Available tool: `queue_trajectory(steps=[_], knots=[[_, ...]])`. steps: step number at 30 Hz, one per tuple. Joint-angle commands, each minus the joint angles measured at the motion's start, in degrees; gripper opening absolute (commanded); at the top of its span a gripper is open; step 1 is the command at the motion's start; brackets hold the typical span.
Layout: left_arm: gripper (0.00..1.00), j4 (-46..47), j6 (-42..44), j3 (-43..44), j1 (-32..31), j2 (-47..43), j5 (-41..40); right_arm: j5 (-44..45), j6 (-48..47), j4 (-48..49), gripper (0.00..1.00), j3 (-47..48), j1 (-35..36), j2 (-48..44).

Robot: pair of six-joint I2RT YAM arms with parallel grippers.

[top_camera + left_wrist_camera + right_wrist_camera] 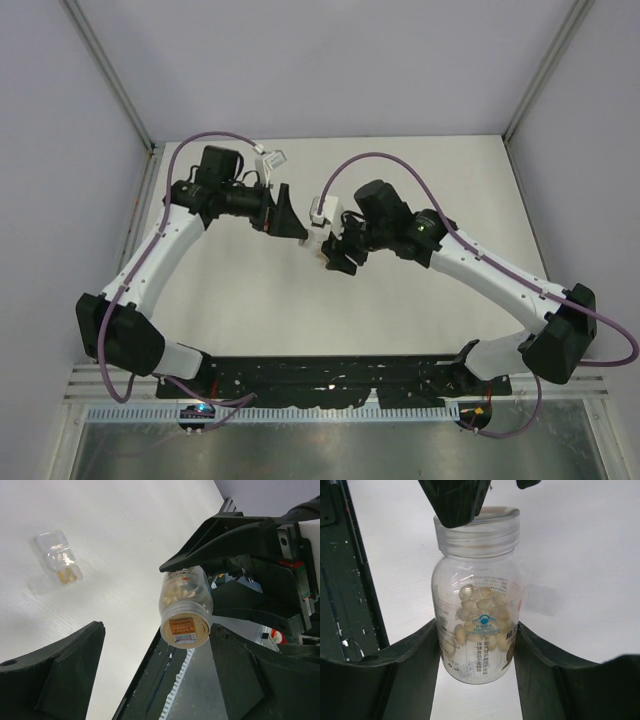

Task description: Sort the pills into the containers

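My right gripper (476,630) is shut on a clear container (475,625) holding pale tan pills (480,605); its screw lid (476,527) is on. In the left wrist view that container (186,597) hangs above the table with its labelled lid (186,626) facing the camera. My left gripper (157,630) is open around the lid, whose edge is close to the right finger (240,680). One left fingertip (452,500) lies over the lid. A second clear container (57,557) with a few tan pills (67,575) lies on the table. From above, the two grippers (290,222) (335,255) meet mid-table.
The second container (272,157) lies out on the white table (400,310), ahead of the left gripper. A black rail (330,375) runs along the near edge by the arm bases. Grey walls enclose the table on three sides.
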Motion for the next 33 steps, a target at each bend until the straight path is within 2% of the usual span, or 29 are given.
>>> queue_trajectory(steps=[1,8,19,33], knots=[[0.86,-1.7,-5.3,2.9,0.1,2.6,1.9,9.7,2.3,5.3,0.06,1.0,1.0,-1.2],[0.77,-1.6,-5.3,4.1,0.1,4.8,3.9,11.4,2.7,5.5,0.06,1.2,1.2,-0.7],[0.71,1.1,-7.2,4.8,0.0,5.8,5.9,11.4,2.6,4.6,0.06,2.0,1.7,1.0],[0.61,1.8,-7.3,5.4,-2.1,7.0,3.4,10.7,2.6,4.1,0.06,2.4,1.8,2.1]])
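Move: The jar's lid is the left hand's aim. It sits about 3 cm to the left hand's right, 2 cm back towards the base and 2 cm below. The jar body, in the right fingers, lies some 6 cm right, 3 cm back and 4 cm below the left hand. The clear pill box on the table is roughly 7 cm ahead, 10 cm right and 20 cm below the left hand. From the right hand the lid is about 4 cm left, 1 cm ahead and 3 cm above. Still gripping the jar, the right hand carries it forward about 2.5 cm, turning some 10 degrees clockwise, then sinks about a centimetre, which brings the lid between the left fingers. The left hand dips and eases right about 2 cm towards the lid, rolling some 10 degrees, while its wide-open fingers close by about a third around the lid; a firm pinch can't be made out. ##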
